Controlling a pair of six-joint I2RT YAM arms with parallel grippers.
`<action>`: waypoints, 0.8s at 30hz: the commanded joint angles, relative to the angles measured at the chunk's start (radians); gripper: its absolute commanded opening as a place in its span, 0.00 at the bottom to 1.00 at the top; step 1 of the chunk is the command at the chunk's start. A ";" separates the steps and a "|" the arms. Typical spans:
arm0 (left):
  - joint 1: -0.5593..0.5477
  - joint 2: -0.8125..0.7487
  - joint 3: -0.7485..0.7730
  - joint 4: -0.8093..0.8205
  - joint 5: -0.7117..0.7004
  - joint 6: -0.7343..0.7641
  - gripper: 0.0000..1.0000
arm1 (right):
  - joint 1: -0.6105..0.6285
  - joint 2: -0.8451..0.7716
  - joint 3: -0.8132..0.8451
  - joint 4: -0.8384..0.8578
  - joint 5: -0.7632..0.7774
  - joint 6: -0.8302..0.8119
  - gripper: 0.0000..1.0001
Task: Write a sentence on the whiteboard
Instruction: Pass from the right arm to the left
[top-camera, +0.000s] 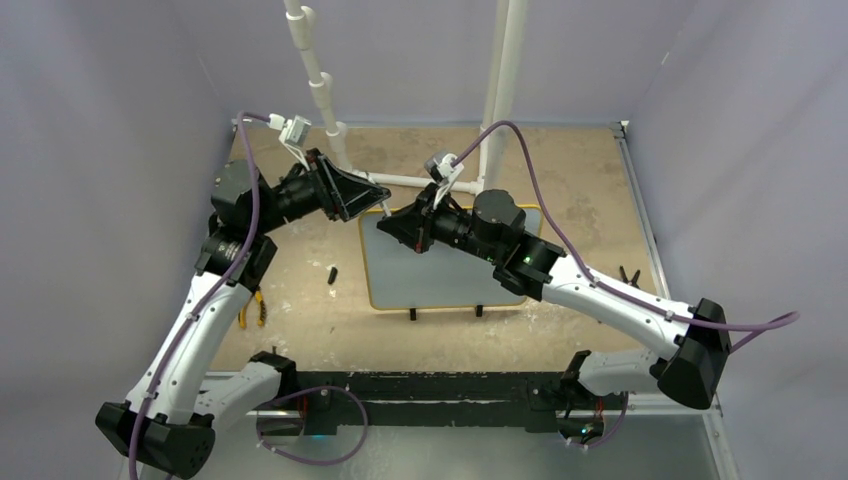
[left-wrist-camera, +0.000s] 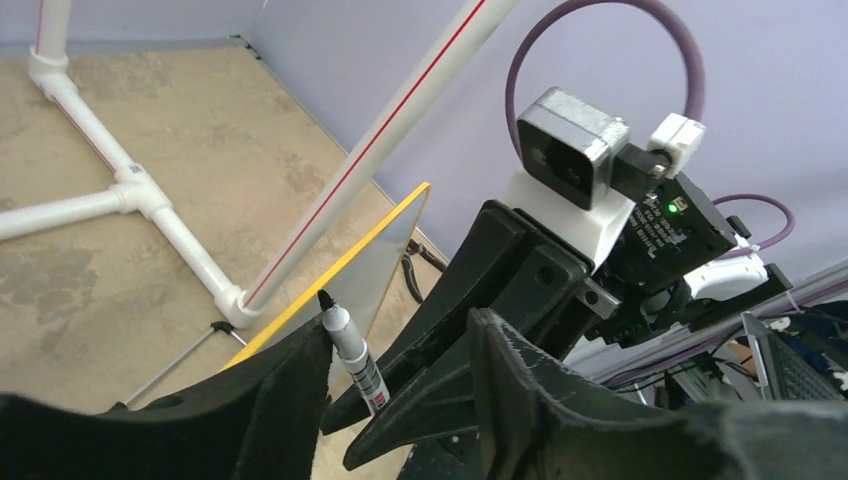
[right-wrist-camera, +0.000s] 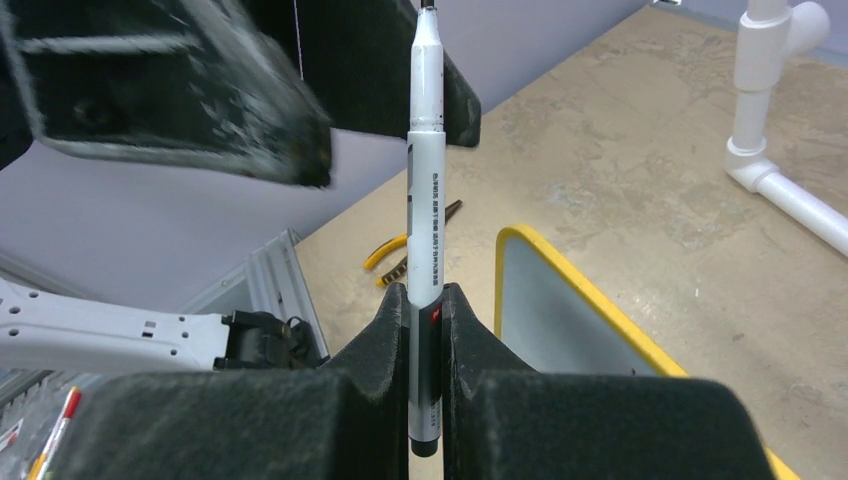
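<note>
The whiteboard (top-camera: 440, 272), pale grey with a yellow frame, stands propped at a slant mid-table; its edge also shows in the wrist views (left-wrist-camera: 340, 262) (right-wrist-camera: 575, 345). The sentence is out of view, and the bare part of the board shows no script. My right gripper (top-camera: 393, 221) (right-wrist-camera: 425, 300) is shut on a white marker (right-wrist-camera: 425, 200) held above the board's far left corner, black tip uncovered. My left gripper (top-camera: 377, 200) (left-wrist-camera: 400, 325) faces it, jaws apart on either side of the marker (left-wrist-camera: 353, 352). The marker's tip is clear of the left fingers (left-wrist-camera: 285, 390).
A small black cap (top-camera: 332, 273) lies on the table left of the board. Yellow-handled pliers (top-camera: 252, 308) (right-wrist-camera: 400, 262) sit near the left arm. White PVC pipes (top-camera: 320, 95) (left-wrist-camera: 140, 195) stand and run along the table behind the board.
</note>
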 joint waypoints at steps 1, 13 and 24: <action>-0.034 0.022 0.012 -0.023 -0.057 -0.033 0.47 | 0.009 -0.006 0.064 0.009 0.070 -0.037 0.00; -0.044 -0.010 -0.103 0.143 -0.185 -0.250 0.00 | 0.019 -0.026 0.049 0.014 0.109 -0.055 0.04; -0.044 -0.055 -0.152 0.264 -0.369 -0.494 0.00 | 0.020 -0.155 -0.244 0.558 0.157 0.056 0.68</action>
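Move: The marker stands roughly upright in the right hand, pinched near its lower end, its middle about 4 cm above that hand, 1 cm forward and 1 cm left. From the left hand, open around the upper body, the same middle is about 4 cm below, 1 cm right and level fore and aft. The whiteboard's middle lies about 14 cm right of the left hand, level with it fore and aft and some 28 cm lower; the black cap lies 12 cm left, 6 cm forward and 40 cm down. Down a good 2 cm and slightly forward, the left hand settles over the marker's body and shuts its open fingers on it, pinching it above the right hand's hold. Only then does the right hand open wide, let go of the lower end and back off about 3 cm to the right and up. The left keeps its pinch, rising about 2 cm and creeping forward as its wrist tips and rolls some 20 degrees. ##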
